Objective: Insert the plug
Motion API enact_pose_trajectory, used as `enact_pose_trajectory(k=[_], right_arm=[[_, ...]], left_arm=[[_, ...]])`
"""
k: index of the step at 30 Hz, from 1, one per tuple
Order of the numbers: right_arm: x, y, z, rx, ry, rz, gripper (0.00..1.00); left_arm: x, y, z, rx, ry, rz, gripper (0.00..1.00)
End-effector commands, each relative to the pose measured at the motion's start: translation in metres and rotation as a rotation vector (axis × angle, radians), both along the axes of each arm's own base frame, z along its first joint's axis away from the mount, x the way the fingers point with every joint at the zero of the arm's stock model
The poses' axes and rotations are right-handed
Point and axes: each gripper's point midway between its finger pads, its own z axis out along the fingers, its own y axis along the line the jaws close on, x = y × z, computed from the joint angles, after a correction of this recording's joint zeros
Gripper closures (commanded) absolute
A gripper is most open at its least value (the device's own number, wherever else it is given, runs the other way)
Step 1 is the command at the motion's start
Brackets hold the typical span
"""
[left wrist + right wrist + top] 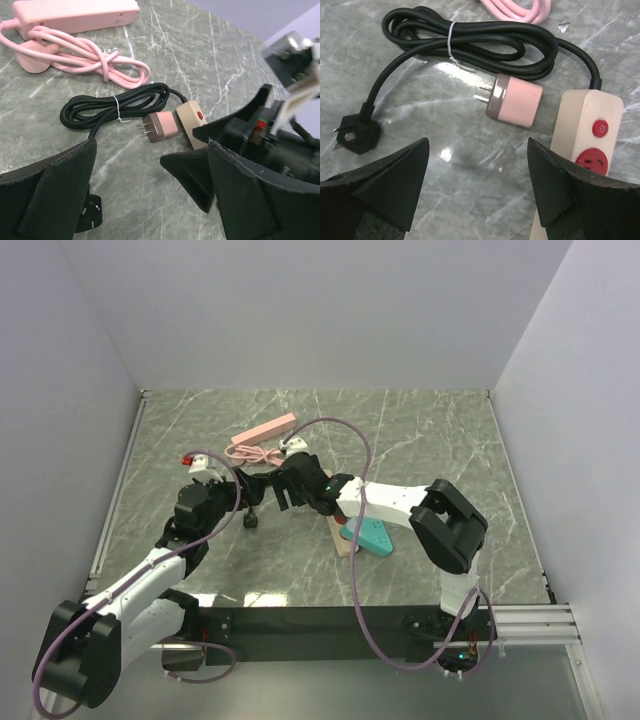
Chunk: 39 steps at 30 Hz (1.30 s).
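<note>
The small pink plug lies on its side on the marble, two prongs pointing left, beside the beige power strip with its red switch and red socket. My right gripper hovers open just short of the plug, nothing between its fingers. My left gripper is open too and faces the same spot, with the plug and strip ahead of it. From above, the right gripper and left gripper nearly meet over these things, hiding them.
The strip's coiled black cord ends in a black three-pin plug. A pink power strip with knotted pink cord lies behind. A teal object sits against the beige power strip under the right forearm. White walls surround the table.
</note>
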Motion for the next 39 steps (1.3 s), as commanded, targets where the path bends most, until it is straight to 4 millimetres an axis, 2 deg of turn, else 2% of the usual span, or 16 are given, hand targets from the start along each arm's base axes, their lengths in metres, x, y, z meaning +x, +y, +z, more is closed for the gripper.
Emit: enact_pose_trajectory(k=[1,5,15,17,31,33,34,37,39], right_arm=[[0.019,0.010,0.010,0.060,-0.008,-0.027,0.15],[0.027,0.008,-0.004,0.062,0.020,-0.056,0.16],[0.039,0.002,-0.030,0.038,0.047,-0.105,0.26],[0.043,-0.002,-0.036,0.035,0.051,-0.117,0.31],[0.057,-0.008,-0.045,0.018,0.025,-0.159,0.40],[0.058,-0.007,-0.048,0.013,0.026,-0.154,0.51],[0.058,-0.008,-0.048,0.010,0.025,-0.154,0.68],[0.052,-0.014,-0.045,0.012,0.018,-0.152,0.97],[0.050,-0.015,-0.028,0.064,-0.025,-0.141,0.98]], left_arm=[[0.000,0.003,0.005,-0.009,-0.023,0.008,0.01],[0.000,0.003,0.006,-0.007,-0.025,0.003,0.01],[0.000,0.000,0.003,-0.008,-0.019,-0.015,0.01],[0.000,-0.001,0.004,-0.009,-0.020,-0.020,0.01],[-0.001,-0.003,0.002,-0.006,-0.015,-0.033,0.01],[-0.001,-0.004,0.002,-0.008,-0.014,-0.041,0.01],[-0.002,-0.005,0.002,-0.008,-0.016,-0.046,0.00],[-0.003,-0.007,0.005,-0.013,-0.032,-0.065,0.01],[-0.005,-0.009,0.009,-0.020,-0.047,-0.077,0.01]])
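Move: The pink plug lies about 4 cm ahead of the right hand, 1 cm to its right and 6 cm below. From that hand, at table height, the black cable coil is some 5 cm ahead and 6 cm left; the white power strip's middle is about 1 cm back and 9 cm right. From the left hand, the pink plug is roughly 7 cm ahead, 7 cm right and 13 cm below. The right hand sinks about 6 cm and reaches 4 cm forward, closing its fingers to pinch the pink plug. ##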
